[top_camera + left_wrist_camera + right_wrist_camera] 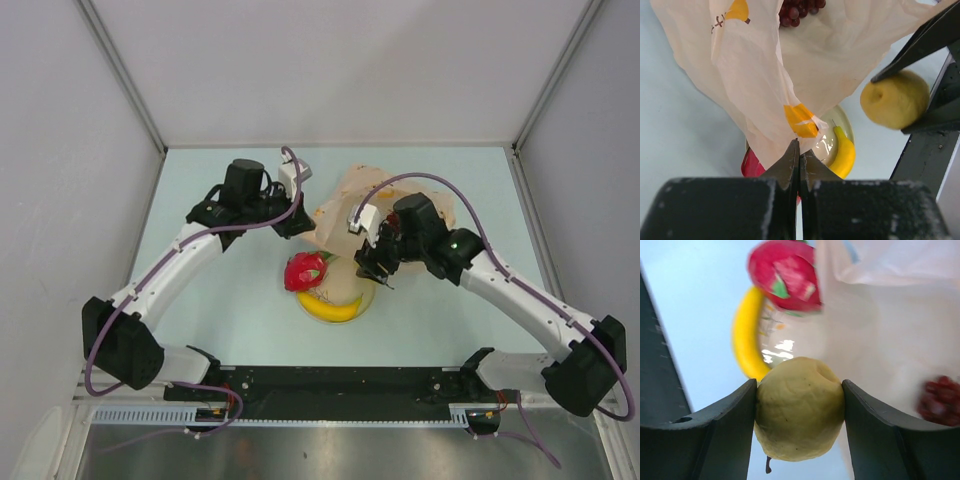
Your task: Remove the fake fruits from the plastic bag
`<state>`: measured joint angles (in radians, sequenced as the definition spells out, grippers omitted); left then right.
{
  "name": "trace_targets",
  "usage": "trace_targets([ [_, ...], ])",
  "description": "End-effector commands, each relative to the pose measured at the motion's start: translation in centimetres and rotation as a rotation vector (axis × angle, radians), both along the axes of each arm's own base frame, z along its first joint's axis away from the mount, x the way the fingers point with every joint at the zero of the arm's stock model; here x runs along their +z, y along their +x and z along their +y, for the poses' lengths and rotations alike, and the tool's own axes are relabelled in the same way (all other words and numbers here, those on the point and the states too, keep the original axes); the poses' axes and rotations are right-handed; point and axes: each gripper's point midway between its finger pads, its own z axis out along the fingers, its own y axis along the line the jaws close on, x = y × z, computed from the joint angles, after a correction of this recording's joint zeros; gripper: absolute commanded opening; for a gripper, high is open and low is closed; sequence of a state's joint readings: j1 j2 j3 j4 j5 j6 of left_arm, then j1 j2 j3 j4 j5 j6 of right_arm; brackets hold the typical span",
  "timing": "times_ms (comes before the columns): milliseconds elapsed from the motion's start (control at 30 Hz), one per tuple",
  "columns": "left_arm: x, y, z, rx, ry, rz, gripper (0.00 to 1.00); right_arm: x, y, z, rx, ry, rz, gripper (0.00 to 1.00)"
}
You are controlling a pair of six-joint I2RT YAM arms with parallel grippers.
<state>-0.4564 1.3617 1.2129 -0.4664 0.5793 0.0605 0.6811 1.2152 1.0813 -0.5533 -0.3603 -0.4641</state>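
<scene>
My left gripper [799, 150] is shut on a lower edge of the pale peach plastic bag [750, 75] and holds it up over the plate [847, 122]. My right gripper [800, 385] is shut on the round yellow pear [800, 407], which hangs clear of the bag [880, 330]. The pear [895, 100] also shows between the right fingers in the left wrist view. A yellow banana [330, 310] and a glossy red fruit [305, 270] rest at the plate [368, 298]. Dark red grapes [797, 12] lie inside the bag [345, 195].
The cream plate sits at the table's middle, partly under the bag. Both arms meet over it, the left gripper [298, 222] and the right gripper [372, 265] close together. Pale walls bound the table on three sides.
</scene>
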Motion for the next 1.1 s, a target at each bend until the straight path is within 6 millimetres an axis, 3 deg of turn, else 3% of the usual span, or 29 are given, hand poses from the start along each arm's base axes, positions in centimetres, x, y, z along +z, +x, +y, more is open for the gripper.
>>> trace_targets([
  [0,2.4,1.0,-0.8,-0.008,-0.04,-0.063,0.0,0.5,-1.4,3.2,0.036,0.152,0.207,0.19],
  [167,2.7,1.0,-0.7,-0.001,-0.042,-0.067,0.0,-2.1,-0.1,4.5,0.028,0.139,0.269,0.18],
  [200,2.9,1.0,-0.7,-0.002,-0.046,-0.077,0.0,-3.5,0.4,4.7,0.022,0.116,0.289,0.17],
  [333,3.3,0.7,-0.5,0.001,-0.049,-0.091,0.0,-5.9,3.4,5.1,-0.032,0.087,0.249,0.15],
  [800,3.4,0.0,-0.3,-0.011,-0.058,-0.1,0.0,-10.3,10.1,6.3,-0.035,-0.033,0.074,0.18],
  [933,3.4,0.1,-0.1,-0.006,-0.051,-0.108,0.0,-11.2,10.7,6.3,0.008,-0.073,0.027,0.19],
  [1067,3.2,0.1,0.0,-0.004,-0.054,-0.104,0.0,-12.3,9.5,6.1,0.077,-0.127,0.036,0.22],
])
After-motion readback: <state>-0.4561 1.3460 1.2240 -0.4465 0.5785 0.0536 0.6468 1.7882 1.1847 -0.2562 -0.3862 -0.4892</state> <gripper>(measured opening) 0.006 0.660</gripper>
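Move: The right hand holds the round yellow fruit; the middle of its goal, the plate, lies roughly 6 cm ahead, 8 cm to the left and 18 cm below. On the plate, the red fruit is some 8 cm ahead and 15 cm left of that hand, the banana about level with it and 8 cm left. The plastic bag's middle is about 20 cm ahead and 3 cm right. From the left hand, the plate's middle is level, about 6 cm right and 21 cm below. Still gripping the yellow fruit, the right hand brings it in under the loose film by the bag's mouth: briefly a little back and left, then down about 13 cm, forward and some 5 cm left onto the plate's far right side, slowing. Its fingers tip downward some 20 degrees, then mostly level back. The left hand keeps its pinch on the bag's corner, lifting it about a centimetre. ##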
